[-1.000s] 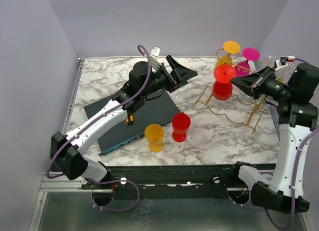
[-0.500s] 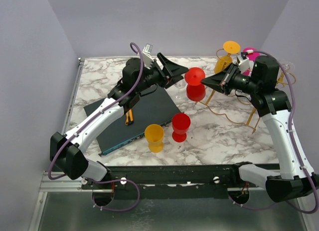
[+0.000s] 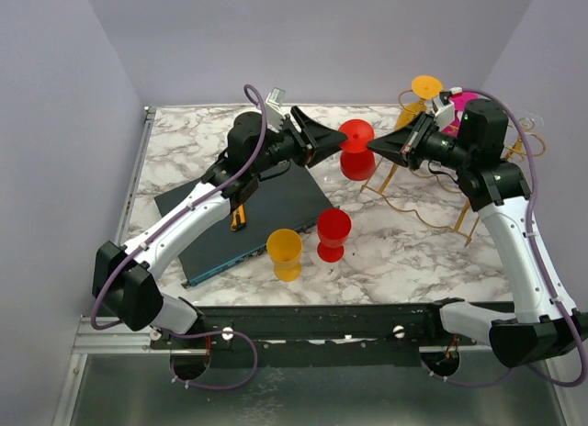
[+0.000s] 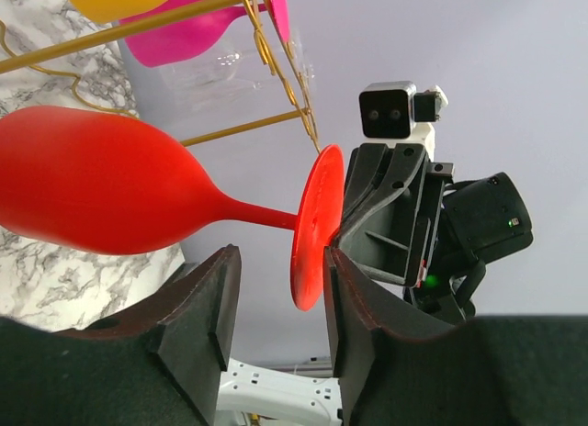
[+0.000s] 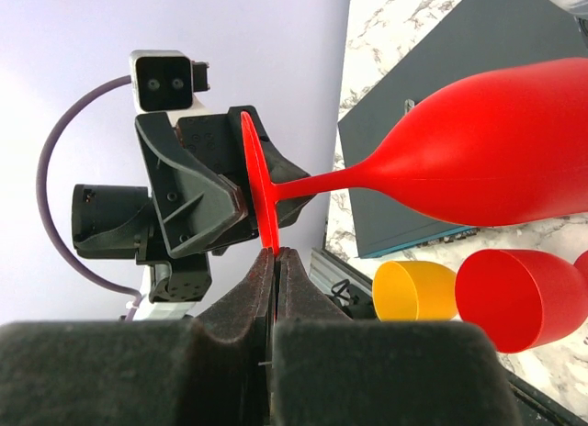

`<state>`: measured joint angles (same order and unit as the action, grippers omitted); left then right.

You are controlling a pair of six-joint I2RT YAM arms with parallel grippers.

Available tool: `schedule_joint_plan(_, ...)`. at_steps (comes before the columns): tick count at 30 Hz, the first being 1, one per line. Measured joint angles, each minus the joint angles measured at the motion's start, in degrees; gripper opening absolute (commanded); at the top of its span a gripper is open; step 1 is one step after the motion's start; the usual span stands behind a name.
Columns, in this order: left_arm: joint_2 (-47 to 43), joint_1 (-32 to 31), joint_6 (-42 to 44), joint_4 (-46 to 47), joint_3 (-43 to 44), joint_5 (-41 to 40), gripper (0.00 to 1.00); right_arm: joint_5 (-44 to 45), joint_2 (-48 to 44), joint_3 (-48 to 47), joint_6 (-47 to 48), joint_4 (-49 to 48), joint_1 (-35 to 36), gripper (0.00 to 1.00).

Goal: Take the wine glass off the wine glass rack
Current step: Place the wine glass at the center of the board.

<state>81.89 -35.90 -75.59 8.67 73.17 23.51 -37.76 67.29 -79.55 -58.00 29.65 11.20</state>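
Observation:
The red wine glass (image 3: 356, 162) hangs in the air between my two arms, clear of the gold wine glass rack (image 3: 415, 206). My right gripper (image 5: 277, 254) is shut on the rim of its round foot (image 5: 258, 183), and the bowl (image 5: 501, 146) hangs down below the foot. From the other side my left gripper (image 4: 278, 284) brackets the same foot (image 4: 313, 226). Its jaws are partly drawn in but still apart. The foot sits against the right finger (image 4: 358, 307), with a gap to the left finger (image 4: 204, 311).
An orange glass (image 3: 425, 86) and a pink glass (image 3: 461, 103) still hang on the rack. A yellow cup (image 3: 284, 252) and a red cup (image 3: 333, 233) stand on the marble table (image 3: 413, 261) in front. A dark flat board (image 3: 262, 210) lies under the left arm.
My right arm carried the red glass left, off the rack, to the left gripper. The left gripper's jaws narrowed around the glass's foot.

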Motion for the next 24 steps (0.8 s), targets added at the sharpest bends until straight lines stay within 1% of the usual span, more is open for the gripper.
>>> schedule_joint_plan(3,0.20,-0.07,-0.57,1.07,-0.39,0.57,0.38,0.00,0.00,0.24,0.00,-0.11,0.11,0.00)
schedule_joint_plan(7,0.57,-0.11,-1.33,1.75,-0.68,1.20,0.34,0.00,0.02,0.35,0.02,-0.20,0.39,0.00)
schedule_joint_plan(9,0.81,-0.11,-1.62,1.97,-0.68,1.55,0.27,0.00,0.02,0.35,0.17,-0.44,0.52,0.00)
schedule_joint_plan(12,0.81,-0.11,-1.92,2.21,-0.68,1.79,0.24,0.00,0.11,0.35,0.55,-0.55,0.63,0.00)
schedule_joint_plan(13,0.81,-0.11,-2.05,2.38,-0.68,1.86,0.21,0.00,0.15,0.35,0.61,-0.63,0.72,0.00)
schedule_joint_plan(15,0.85,-0.11,-2.47,2.58,-0.68,2.05,0.19,0.00,0.22,0.35,0.70,-0.81,0.81,0.00)
schedule_joint_plan(16,0.87,-0.13,-2.60,2.71,-0.68,2.08,0.11,0.00,0.28,0.37,0.87,-0.90,0.85,0.00)
schedule_joint_plan(17,0.90,-0.22,-2.75,2.80,-0.68,2.12,0.05,0.00,0.33,0.37,1.05,-0.94,0.85,0.00)
schedule_joint_plan(18,0.92,-0.26,-3.02,2.82,-0.68,2.14,0.03,0.00,0.33,0.37,1.09,-0.94,0.87,0.00)
schedule_joint_plan(20,0.92,-0.33,-3.48,3.54,-0.66,2.19,0.00,0.20,0.42,0.52,1.46,-0.83,0.85,0.00)
schedule_joint_plan(24,0.94,-0.24,-4.07,3.65,-0.66,2.16,0.00,0.39,0.57,0.57,1.57,-0.92,0.85,0.00)
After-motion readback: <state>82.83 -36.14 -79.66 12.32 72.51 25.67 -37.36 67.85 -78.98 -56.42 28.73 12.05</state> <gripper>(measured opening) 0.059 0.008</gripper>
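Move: The left hand's half-open fingers straddle the left edge of the foot of the upside-down red wine glass; the foot's centre lies some 2 cm ahead and 3 cm to its right, at its height. The standing red glass is roughly 10 cm back, 1 cm left and 28 cm below; the yellow glass about 15 cm back, 11 cm left, equally low. For the right hand, still pinching the opposite edge, that centre is about 2 cm ahead and 3 cm left; the rack is some 18 cm right, 5 cm ahead and 20 cm lower. The left fingers close from half open to nearly shut and pinch the near edge of the hanging red glass's foot, one finger on each face, the left hand easing less than 1 cm to its right and back and turning only a few degrees. The right hand keeps its shut pinch on the opposite edge and stays practically in place. ##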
